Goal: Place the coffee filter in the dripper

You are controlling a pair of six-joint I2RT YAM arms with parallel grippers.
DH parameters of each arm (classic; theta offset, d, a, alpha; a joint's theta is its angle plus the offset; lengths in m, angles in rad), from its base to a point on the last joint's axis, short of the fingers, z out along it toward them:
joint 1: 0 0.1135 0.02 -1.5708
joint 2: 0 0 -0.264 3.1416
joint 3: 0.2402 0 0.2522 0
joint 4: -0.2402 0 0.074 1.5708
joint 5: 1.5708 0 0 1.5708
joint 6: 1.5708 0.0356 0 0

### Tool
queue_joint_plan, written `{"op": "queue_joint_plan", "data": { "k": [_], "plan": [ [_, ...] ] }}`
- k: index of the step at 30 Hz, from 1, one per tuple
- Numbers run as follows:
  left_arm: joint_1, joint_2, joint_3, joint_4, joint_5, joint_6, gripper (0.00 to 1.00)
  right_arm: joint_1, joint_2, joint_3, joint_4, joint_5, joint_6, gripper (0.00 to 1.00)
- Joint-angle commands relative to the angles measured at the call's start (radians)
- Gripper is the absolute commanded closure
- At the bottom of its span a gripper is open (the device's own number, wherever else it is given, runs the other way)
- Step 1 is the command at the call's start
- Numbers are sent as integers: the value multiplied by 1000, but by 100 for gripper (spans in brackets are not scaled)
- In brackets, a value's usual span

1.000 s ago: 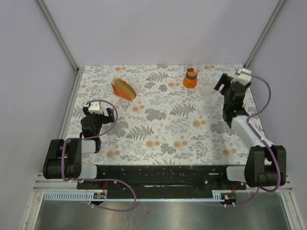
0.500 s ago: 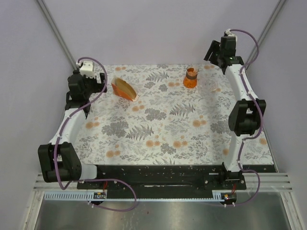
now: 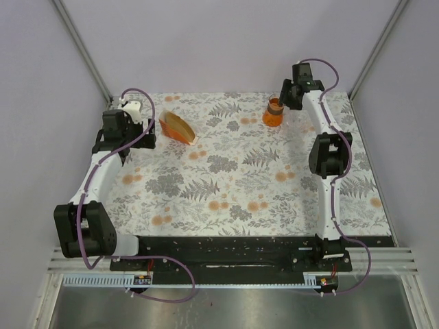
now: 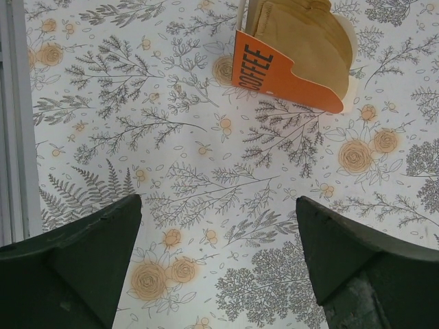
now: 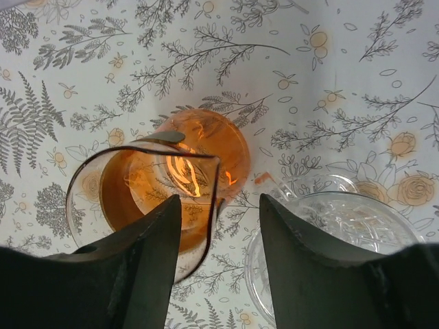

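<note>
The dripper (image 3: 273, 112) stands at the far right of the table, a clear cone (image 5: 89, 199) on an orange base (image 5: 206, 140). My right gripper (image 3: 285, 96) hangs just above it. In the right wrist view that gripper (image 5: 219, 202) is open with a narrow gap, the cone's right rim lying under the gap, untouched. No coffee filter shows on its own; tan papers (image 4: 302, 34) stand stacked in the orange holder (image 4: 274, 68) (image 3: 178, 128). My left gripper (image 3: 145, 129) (image 4: 218, 202) is wide open and empty, a short way left of the holder.
A clear round glass piece (image 5: 343, 233) lies on the floral cloth just right of the dripper, under my right finger. The table's metal left edge (image 4: 14, 103) runs close by the left gripper. Grey walls close off the far and side edges.
Both arms have moved. The left gripper rose beside the holder; the right came over the dripper and its jaws narrowed.
</note>
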Motion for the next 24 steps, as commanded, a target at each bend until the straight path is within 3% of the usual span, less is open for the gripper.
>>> {"op": "queue_joint_plan", "data": {
  "k": [1,4,11,18,24],
  "plan": [
    [6,5,60,-15,-36,-2,1,18,-63,-13,49,-39,-26,44],
    [6,4,60,-16,-35,-2,1,28,-20,44,47,-28,-35,48],
    [6,-5,66,-38,-61,22,1,67,-6,91,-11,-5,-34,99],
    [6,-30,83,-68,-24,33,1,171,-223,-180,21,13,-11,100],
    [4,-56,103,-138,53,48,1,281,-532,-657,203,82,86,100]
  ]
}}
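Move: The orange-filled carafe stands about 5 cm to the right hand's left and only 1 cm ahead, its middle some 5 cm below the hand, its near-side glass wall just off the fingers. The clear glass dripper is on the other side, roughly 5 cm to the hand's right, 2 cm back and 8 cm below. From the idle left hand the carafe lies about 20 cm ahead, 45 cm to the right and 11 cm lower. The carafe's upper right glass wall comes between the right hand's fingers as the hand eases some 2 cm left, and they shut on it in a pinch. Keeping that pinch, the hand speeds up back and to the left, about 10 cm back and 8 cm left at nearly level height, dragging the carafe away from the dripper towards the middle of the table while turning roughly 10 degrees counter-clockwise. ##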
